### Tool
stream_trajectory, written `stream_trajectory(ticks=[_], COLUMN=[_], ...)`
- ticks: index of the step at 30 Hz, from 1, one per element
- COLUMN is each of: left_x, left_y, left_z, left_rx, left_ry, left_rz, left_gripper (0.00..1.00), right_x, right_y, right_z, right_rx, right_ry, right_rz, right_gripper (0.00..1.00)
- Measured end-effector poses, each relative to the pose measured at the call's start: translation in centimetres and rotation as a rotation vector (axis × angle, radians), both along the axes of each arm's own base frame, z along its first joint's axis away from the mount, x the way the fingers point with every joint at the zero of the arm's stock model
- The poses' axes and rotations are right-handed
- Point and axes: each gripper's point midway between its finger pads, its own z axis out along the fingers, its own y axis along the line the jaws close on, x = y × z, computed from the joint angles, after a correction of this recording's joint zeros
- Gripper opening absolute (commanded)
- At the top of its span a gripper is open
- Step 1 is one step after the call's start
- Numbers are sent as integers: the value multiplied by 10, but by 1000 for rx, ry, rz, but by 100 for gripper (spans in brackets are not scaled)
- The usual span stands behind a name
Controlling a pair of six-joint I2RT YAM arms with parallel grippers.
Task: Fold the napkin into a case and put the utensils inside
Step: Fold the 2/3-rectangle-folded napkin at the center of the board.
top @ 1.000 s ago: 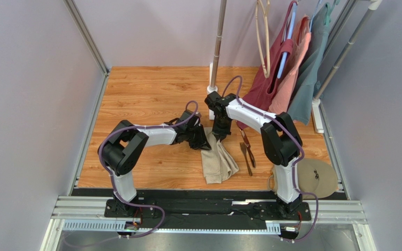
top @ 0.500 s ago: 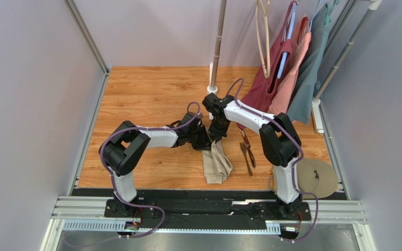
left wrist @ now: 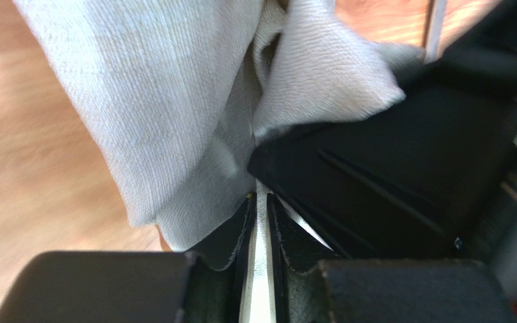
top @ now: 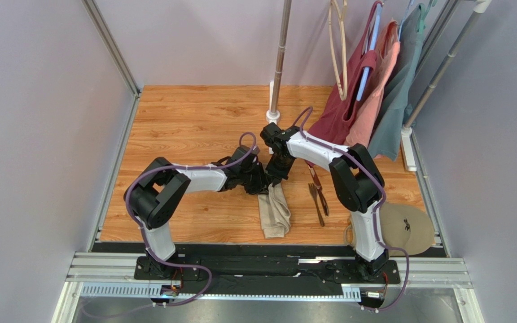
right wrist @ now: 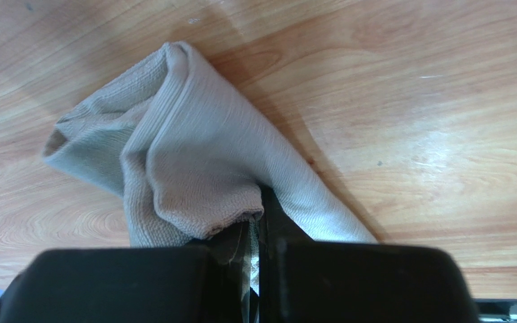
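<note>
The beige napkin [top: 275, 210] is bunched into a narrow strip, with its far end lifted and its near end resting on the wooden table [top: 194, 128]. Both grippers pinch that far end, close together. My left gripper [top: 262, 183] is shut on a thin fold of the napkin [left wrist: 167, 101], and cloth shows between its pads [left wrist: 231, 232]. My right gripper [top: 279, 175] is shut on the napkin [right wrist: 194, 161] edge. The right gripper's black body [left wrist: 389, 182] nearly touches the left one. The dark brown utensils [top: 318, 195] lie on the wood to the right of the napkin.
A round tan disc [top: 408, 227] lies at the near right corner. Maroon, salmon and grey-teal garments [top: 369, 94] hang on a rack at the back right. A metal pole [top: 279, 67] stands on a white base just behind the grippers.
The right gripper has drawn closer to the left one, shifting slightly left and toward the near side, and the napkin has narrowed from a wider fold into a slim bunched strip.
</note>
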Motion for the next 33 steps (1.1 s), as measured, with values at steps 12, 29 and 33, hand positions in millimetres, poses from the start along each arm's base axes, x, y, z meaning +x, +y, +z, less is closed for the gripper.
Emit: stream_trajectory(ticks=[12,29,33], left_x=[-22,-10,-9], left_y=[45,60,60], left_z=[47,15,12], left_rx=[99,312,319], left_ry=[-114,-104,-101], left_rz=[-7,-82,-83], left_gripper=[70,83,81], right_x=[-1,0,0], right_y=[11,26,27], right_z=[-6,-5,-5], right_rx=[66,157,161], right_ry=[34,40,39], right_rz=[-1,6,7], right_gripper=[3,4,4])
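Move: The folded napkin runs back from the two hands. Its middle lies about 6 cm back, 2 cm right and 2 cm below the left hand, and roughly 8 cm straight back of the right hand, which already pinches its far end. From the left hand the fork lies about 15 cm right and 4 cm back, and the knife 16 cm right and level with it, both some 3 cm below. The napkin's far end stays pinched in the right fingers, which drag it about 3 cm left, sinking slightly as the wrist tilts. The left hand lets go of its fold near there, opens wide, hops some 7 cm up and 6 cm left, then sinks again beside the right gripper, its fingers turning steeper, to come down open astride the napkin's left edge. ##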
